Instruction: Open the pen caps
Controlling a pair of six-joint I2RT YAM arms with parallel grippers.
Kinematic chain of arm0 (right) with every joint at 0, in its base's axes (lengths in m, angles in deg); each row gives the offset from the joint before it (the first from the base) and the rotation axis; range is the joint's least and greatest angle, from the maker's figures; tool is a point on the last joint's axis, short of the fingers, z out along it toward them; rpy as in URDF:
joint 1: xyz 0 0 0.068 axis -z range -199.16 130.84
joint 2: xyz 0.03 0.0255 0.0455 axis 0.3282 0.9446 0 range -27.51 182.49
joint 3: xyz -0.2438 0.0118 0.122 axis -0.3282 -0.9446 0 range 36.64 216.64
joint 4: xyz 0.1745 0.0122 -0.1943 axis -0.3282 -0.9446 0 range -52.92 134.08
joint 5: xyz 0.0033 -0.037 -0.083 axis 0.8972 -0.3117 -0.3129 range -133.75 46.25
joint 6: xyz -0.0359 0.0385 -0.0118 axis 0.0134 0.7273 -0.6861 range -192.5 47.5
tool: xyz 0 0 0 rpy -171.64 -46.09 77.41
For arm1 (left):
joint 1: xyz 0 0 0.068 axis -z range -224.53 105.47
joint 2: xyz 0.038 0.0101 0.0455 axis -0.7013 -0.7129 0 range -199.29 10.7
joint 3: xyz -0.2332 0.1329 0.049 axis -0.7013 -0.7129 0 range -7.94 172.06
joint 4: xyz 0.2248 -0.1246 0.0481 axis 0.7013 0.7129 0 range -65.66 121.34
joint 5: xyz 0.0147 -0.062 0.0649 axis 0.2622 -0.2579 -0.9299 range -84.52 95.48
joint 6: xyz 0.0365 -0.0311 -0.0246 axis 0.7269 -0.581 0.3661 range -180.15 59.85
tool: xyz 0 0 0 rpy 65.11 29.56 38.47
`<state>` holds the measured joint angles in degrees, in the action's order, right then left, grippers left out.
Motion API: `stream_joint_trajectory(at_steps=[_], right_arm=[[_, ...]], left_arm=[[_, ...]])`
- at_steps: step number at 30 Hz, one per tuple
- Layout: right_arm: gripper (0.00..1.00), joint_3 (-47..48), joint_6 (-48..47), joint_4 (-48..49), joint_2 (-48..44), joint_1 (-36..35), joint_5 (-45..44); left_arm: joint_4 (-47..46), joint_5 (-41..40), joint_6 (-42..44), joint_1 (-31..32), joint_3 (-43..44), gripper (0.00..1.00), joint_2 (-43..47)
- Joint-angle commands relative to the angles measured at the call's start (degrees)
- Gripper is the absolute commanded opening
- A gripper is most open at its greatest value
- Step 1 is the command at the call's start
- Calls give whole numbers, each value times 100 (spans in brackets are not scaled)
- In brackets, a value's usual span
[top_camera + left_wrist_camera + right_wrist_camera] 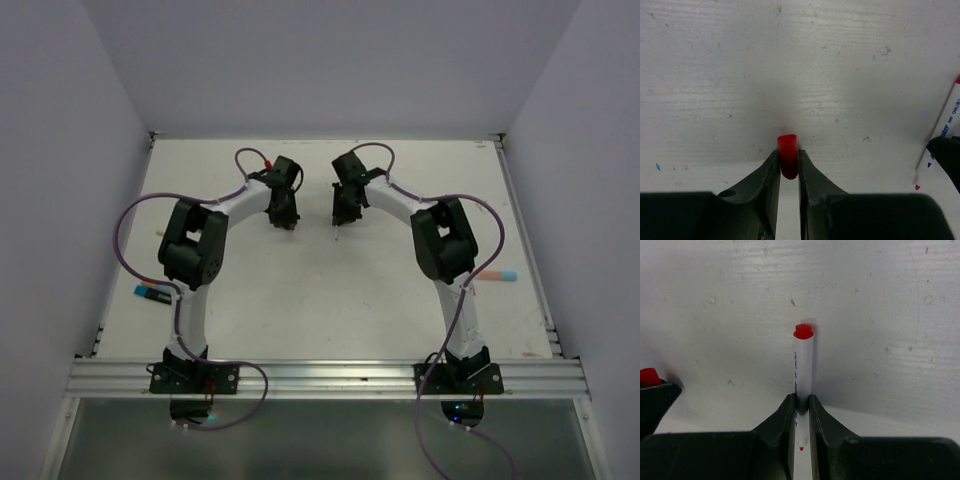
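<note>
In the left wrist view a stubby red pen cap (788,150) sits pinched between the tips of my left gripper (788,154), just above the white table, with both jaws against it. My right gripper (801,399) is shut on a thin white pen body (803,365) whose red end (803,332) points away from the camera. That pen (946,125) shows at the right edge of the left wrist view, its red tip (917,187) bare. From above, the left gripper (288,222) and right gripper (340,222) hang close together over the table's far middle.
Capped pens lie near the left edge (152,292) and another near the right edge (497,274) of the table. White walls close in the left, back and right sides. A metal rail (330,378) runs along the front by the arm bases.
</note>
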<state>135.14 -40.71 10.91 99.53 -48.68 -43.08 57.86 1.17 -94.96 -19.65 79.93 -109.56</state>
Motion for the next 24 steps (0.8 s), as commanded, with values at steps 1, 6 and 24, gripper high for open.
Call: stream_joint_trajectory(at_steps=[1, 6, 24], right_arm=[[0, 328, -68, -58, 207, -28, -278], [11, 398, -173, -128, 260, -36, -330], [58, 679, -314, -313, -460, 86, -401]], left_arm=[[524, -227, 88, 25, 45, 22, -278], [559, -228, 132, 25, 37, 31, -357], [533, -729, 299, 16, -77, 68, 671]])
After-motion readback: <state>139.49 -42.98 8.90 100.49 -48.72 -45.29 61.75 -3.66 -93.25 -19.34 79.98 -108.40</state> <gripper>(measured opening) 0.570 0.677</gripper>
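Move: The red cap sits right between the left fingertips, just above or on the white table, and the uncapped pen is about 11 cm to the right of that hand and 1 cm farther out. The right fingers pinch the pen near its middle, which lies some 1 cm ahead of them, red nib end towards the base. From the right hand, the cap is about 11 cm to the left and roughly level in reach. The red cap is let go first: the left fingers, already loosening, spread wide around it, then the hand slips about 2 cm left and slightly back. The pen, still pinched, is carried about 1 cm forward by the right hand; then those fingers open too and the hand eases up about 1 cm with a trace more forward. ##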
